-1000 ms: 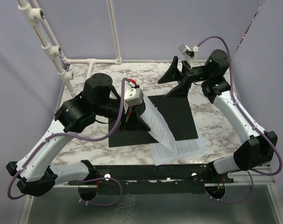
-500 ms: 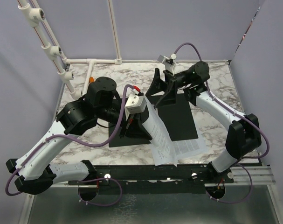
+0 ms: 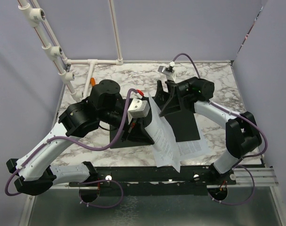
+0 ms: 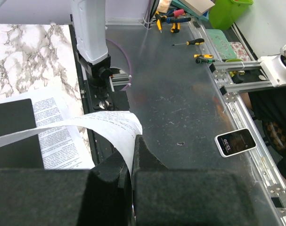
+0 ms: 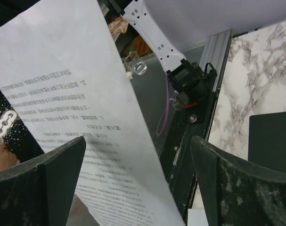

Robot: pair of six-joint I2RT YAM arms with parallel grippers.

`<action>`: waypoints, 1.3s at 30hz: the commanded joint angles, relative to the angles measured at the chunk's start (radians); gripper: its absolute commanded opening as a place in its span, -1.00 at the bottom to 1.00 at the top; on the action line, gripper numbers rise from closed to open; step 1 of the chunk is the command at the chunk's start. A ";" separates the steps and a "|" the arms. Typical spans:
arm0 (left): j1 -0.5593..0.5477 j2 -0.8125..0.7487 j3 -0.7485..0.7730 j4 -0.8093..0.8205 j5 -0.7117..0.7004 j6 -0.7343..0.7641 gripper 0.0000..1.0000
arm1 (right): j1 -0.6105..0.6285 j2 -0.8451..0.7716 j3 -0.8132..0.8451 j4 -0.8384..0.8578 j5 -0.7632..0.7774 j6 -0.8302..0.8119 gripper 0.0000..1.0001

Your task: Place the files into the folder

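Observation:
My left gripper is shut on a white printed sheet, one of the files, and holds it up over the table; the sheet curves down to the near edge. In the left wrist view the sheet is pinched between the pads. The folder lies open, black side up, in the middle of the table. Another sheet lies flat at the folder's near right corner. My right gripper is open at the lifted sheet's far edge. The sheet reaches between its fingers without touching them.
A white pipe frame stands at the back left, with a small orange item beside it. A black rail runs along the near edge. Below the table lie hand tools, a small white timer and a green bin.
The right arm has swung left from the back right corner, bringing its open gripper up to the lifted sheet. The left gripper with the sheet has shifted slightly toward the near edge.

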State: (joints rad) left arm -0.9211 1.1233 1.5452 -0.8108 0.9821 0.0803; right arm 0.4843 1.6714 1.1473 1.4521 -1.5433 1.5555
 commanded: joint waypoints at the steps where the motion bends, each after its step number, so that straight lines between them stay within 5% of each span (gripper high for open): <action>1: -0.007 -0.017 -0.016 -0.017 -0.015 0.043 -1.00 | 0.008 -0.105 -0.038 0.285 -0.013 0.061 0.93; 14: -0.006 -0.023 -0.011 -0.057 -0.095 0.059 -1.00 | 0.011 -0.308 -0.120 0.207 -0.009 0.018 0.53; 20: -0.006 -0.059 -0.017 -0.049 -0.157 0.034 -1.00 | 0.011 -0.452 -0.161 -0.273 -0.030 -0.373 0.29; 25: -0.006 -0.083 -0.031 -0.040 -0.197 0.006 -1.00 | 0.011 -0.582 -0.037 -1.266 -0.039 -1.157 0.26; 27: -0.006 -0.081 -0.038 -0.039 -0.204 -0.001 -1.00 | 0.011 -0.580 0.040 -1.541 -0.067 -1.361 0.18; 39: -0.006 -0.101 -0.052 -0.006 -0.315 -0.044 -1.00 | 0.011 -0.641 0.004 -1.610 -0.037 -1.359 0.06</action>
State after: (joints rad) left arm -0.9245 1.0447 1.4933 -0.8520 0.7334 0.0635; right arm 0.4900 1.0782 1.1713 -0.0692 -1.5558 0.2405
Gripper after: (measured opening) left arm 0.003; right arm 0.535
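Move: My closed left fingers already hold the printed sheet; its middle sits roughly 4 cm ahead, 4 cm right and 5 cm below them. From my open right hand, the sheet's middle is about 11 cm back, straight in line sideways and near level. The open black folder lies some 33 cm below my right hand and 11 cm ahead; the loose page half under it is about 12 cm to that hand's right, equally low and level with it fore-and-aft. I draw my right hand back about 10 cm, 5 cm to the right and upward, dipping a little at the end, bringing its fingers around the sheet's free side. They close to roughly half open as the wrist rolls some 20 degrees. My left hand keeps its pinch, easing slightly forward and down and swinging its fingertips forward counter-clockwise. ##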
